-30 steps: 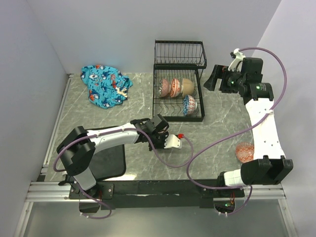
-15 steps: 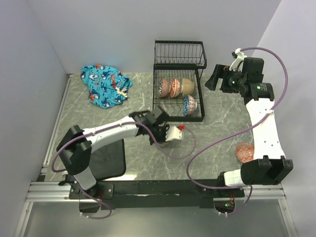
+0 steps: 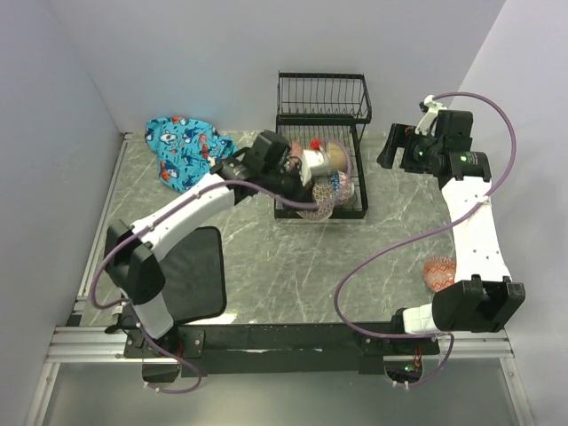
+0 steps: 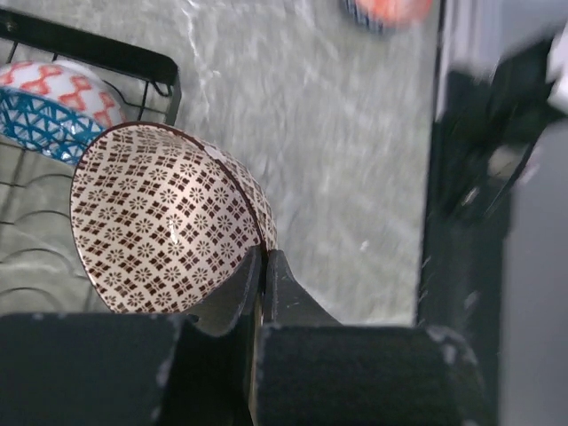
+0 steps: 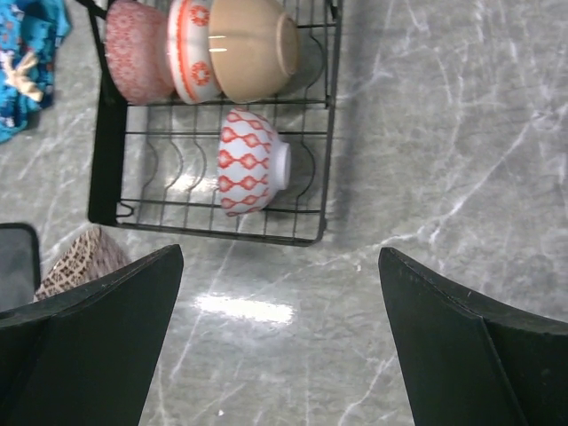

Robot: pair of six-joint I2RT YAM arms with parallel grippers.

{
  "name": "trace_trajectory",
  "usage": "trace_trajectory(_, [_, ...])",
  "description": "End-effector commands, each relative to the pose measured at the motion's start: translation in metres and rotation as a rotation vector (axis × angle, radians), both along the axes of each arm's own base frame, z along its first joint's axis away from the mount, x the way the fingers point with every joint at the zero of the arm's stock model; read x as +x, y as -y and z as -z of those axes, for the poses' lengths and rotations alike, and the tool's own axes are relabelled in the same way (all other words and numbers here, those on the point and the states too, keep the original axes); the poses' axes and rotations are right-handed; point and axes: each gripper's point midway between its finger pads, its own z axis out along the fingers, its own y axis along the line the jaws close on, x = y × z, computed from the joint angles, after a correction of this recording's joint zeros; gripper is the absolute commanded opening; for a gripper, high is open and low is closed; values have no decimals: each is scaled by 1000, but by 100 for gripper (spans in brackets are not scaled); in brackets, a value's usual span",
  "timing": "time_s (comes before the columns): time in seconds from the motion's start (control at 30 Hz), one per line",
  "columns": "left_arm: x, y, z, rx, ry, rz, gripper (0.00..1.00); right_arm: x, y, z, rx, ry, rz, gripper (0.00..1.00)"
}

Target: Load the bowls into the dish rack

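Observation:
My left gripper [image 4: 262, 259] is shut on the rim of the brown dotted bowl [image 4: 164, 231], held tilted over the front left of the dish rack [image 3: 321, 115]. From above, the same gripper [image 3: 309, 188] and bowl [image 3: 321, 205] hang over the rack's lower tier. In the rack stand a salmon bowl [image 5: 138, 49], a red-orange floral bowl [image 5: 191, 49], a cream bowl [image 5: 253, 44] and a blue patterned bowl [image 5: 253, 164]. Another salmon-orange bowl [image 3: 439, 272] lies on the table by the right arm. My right gripper [image 5: 284, 355] is open and empty, right of the rack.
A blue printed cloth [image 3: 189, 153] lies at the back left. A black mat [image 3: 191, 275] sits by the left arm's base. The rack's upper basket [image 3: 323, 96] stands against the back wall. Purple cables loop over the table in front of the rack.
My left arm has lifted the brown dotted bowl from the table's middle and swung it back to the rack. The right arm has hardly moved.

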Motion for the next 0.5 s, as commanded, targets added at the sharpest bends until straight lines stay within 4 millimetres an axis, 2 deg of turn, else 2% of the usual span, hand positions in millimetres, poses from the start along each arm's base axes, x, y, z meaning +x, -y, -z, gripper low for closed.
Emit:
trace_trajectory(0.0, [39,9,-47,-299,-243,-67,1,4,17,1,-76,14,42,99])
trace_trajectory(0.03, [44,9,-51,-331,-331,-105,1,4,20,2,-89,8,47,99])
trace_trajectory(0.07, [56,13,-62,-401,-311,-97,1,3,22,1,-100,9,52,99])
trace_trajectory(0.1, [67,6,-59,-431,-345,-124,1,4,25,3,-119,7,55,99])
trace_trajectory(0.13, [67,5,-64,-466,-466,-149,1,4,29,3,-132,5,72,99])
trace_trajectory(0.17, [77,7,-79,-563,-421,-118,1,3,33,7,-167,-1,64,99])
trace_trajectory(0.2, [83,0,-69,-588,-485,-145,1,4,37,10,-195,-6,63,99])
trace_trajectory(0.23, [85,-2,-75,-637,-614,-175,1,3,44,14,-222,-18,87,99])
trace_trajectory(0.27, [91,-2,-68,-666,-659,-186,1,2,47,17,-239,-27,87,99])
trace_trajectory(0.33, [96,-3,-72,-716,-675,-182,1,2,54,22,-261,-40,103,99])
trace_trajectory(0.47, [113,1,-63,-772,-739,-227,1,2,59,29,-291,-62,109,99])
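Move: Pinched by its rim in the left hand, the brown-dotted bowl is headed for the free front slot of the dish rack, about 15 cm ahead, 4 cm to the right and 18 cm below; the blue bowl stands 8 cm right of that slot, level with it, and the orange bowl 11 cm beyond it. From the empty right hand, the red bowl on the table lies some 24 cm back, 14 cm right and 25 cm below. Swinging the brown-dotted bowl forward over the rack towards the front slot, the left hand travels about 12 cm at nearly constant height, keeps its rim pinch, and rolls while its down-slanting fingers come nearly level, still pointing right, some 55 degrees of turn in all. The open right hand drifts right and slightly down towards the red bowl, tilting a little. ##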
